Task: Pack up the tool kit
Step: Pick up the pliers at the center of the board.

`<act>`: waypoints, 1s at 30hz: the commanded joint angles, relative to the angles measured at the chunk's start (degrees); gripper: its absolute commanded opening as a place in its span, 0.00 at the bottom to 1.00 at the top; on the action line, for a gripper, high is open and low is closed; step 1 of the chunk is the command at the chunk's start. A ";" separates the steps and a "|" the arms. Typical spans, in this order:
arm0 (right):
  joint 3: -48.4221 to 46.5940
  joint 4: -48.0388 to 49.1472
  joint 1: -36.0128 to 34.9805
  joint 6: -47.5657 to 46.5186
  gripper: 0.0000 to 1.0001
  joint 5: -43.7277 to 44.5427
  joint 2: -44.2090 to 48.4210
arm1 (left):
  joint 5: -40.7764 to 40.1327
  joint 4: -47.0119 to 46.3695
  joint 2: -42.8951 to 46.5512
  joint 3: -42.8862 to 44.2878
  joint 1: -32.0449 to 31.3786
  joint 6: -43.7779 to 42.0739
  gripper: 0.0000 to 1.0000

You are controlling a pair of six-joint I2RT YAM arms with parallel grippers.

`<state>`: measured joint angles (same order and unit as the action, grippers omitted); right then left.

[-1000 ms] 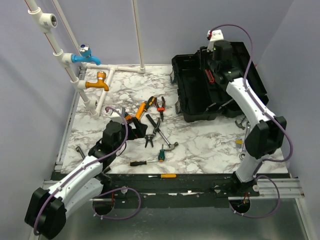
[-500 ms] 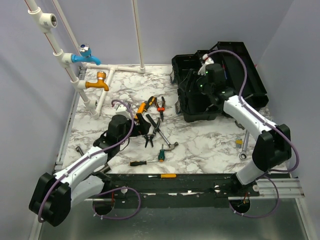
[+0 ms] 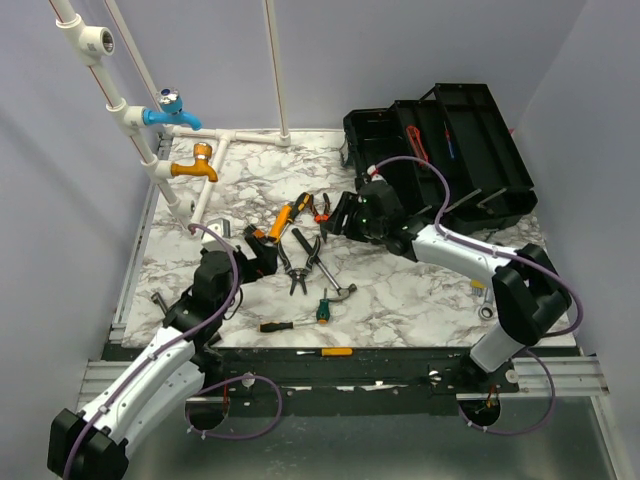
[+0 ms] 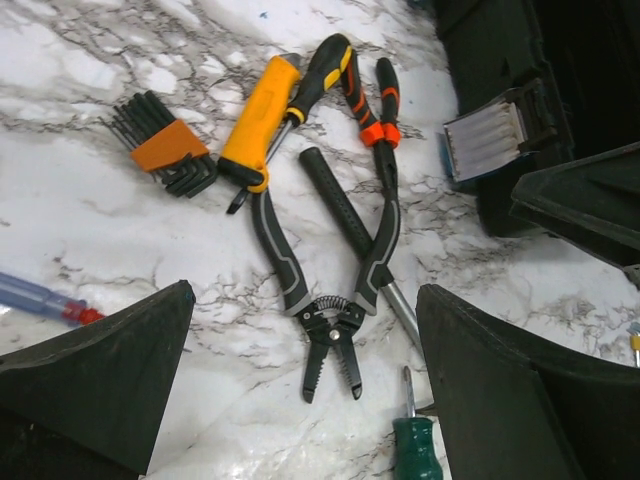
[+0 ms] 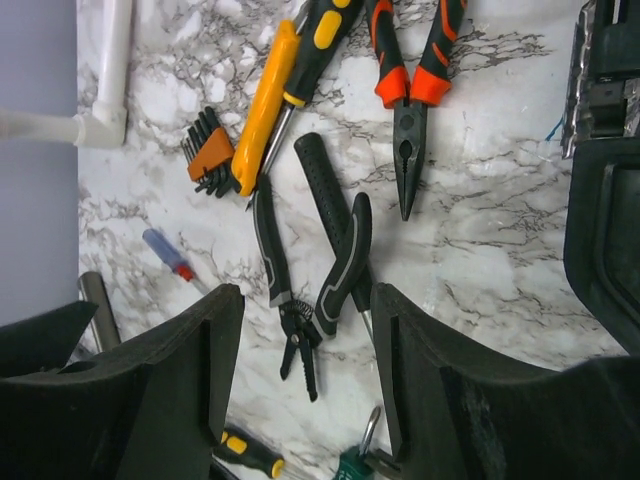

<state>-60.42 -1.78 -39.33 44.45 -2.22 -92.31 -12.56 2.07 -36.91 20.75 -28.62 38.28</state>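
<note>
The black toolbox [image 3: 430, 150] stands open at the back right, with a red tool in its tray. Loose tools lie mid-table: grey-black pliers [image 3: 300, 262], orange-handled pliers [image 3: 321, 208], a yellow-handled tool [image 3: 285, 215], a hammer [image 3: 338, 290] and a green screwdriver [image 3: 323, 308]. My left gripper [image 3: 262, 256] hovers open just left of the grey-black pliers [image 4: 325, 290]. My right gripper [image 3: 335, 218] hangs open over the same pile, the grey-black pliers [image 5: 300, 290] below its fingers. Neither holds anything.
White pipes with a blue tap [image 3: 170, 112] and an orange tap [image 3: 195, 165] run along the back left. An orange hex key set [image 4: 165, 150] lies by the yellow tool. Two screwdrivers [image 3: 325, 351] lie near the front edge, a wrench [image 3: 484, 298] at the right.
My right arm swung from the toolbox down and left to above the tool pile, its jaws a little wider. My left arm reached forward, then drew back slightly.
</note>
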 commanded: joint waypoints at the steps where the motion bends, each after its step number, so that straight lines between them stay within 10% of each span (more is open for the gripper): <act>1: 0.03 3.71 -2.00 3.91 0.61 4.55 -4.02 | -5.23 7.03 2.13 0.33 0.24 0.78 0.95; 24: -3.22 10.58 -4.35 4.82 0.56 -0.06 -19.85 | -2.32 -1.41 5.01 -4.94 0.23 -5.59 0.93; 30: -4.20 11.89 -4.29 4.07 0.10 -2.17 -20.07 | -2.52 -1.65 4.72 -5.02 0.23 -5.50 0.93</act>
<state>-62.94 8.62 -43.18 49.84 -2.87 -111.39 -15.35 2.17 -32.51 16.32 -28.60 33.63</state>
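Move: The grey-handled pliers' middle lies about 10 cm left of the right hand, 5 cm back and 11 cm below; their right handle reaches closer. Down at that level from the right hand, the hammer is some 4 cm back and 3 cm left, the red-handled pliers 11 cm ahead and 3 cm left. From the left hand, the grey-handled pliers lie some 8 cm ahead, 8 cm right and 12 cm down. Right hand sinks about 10 cm, easing 5 cm left, then closes its fingers around the grey-handled pliers' right handle. ##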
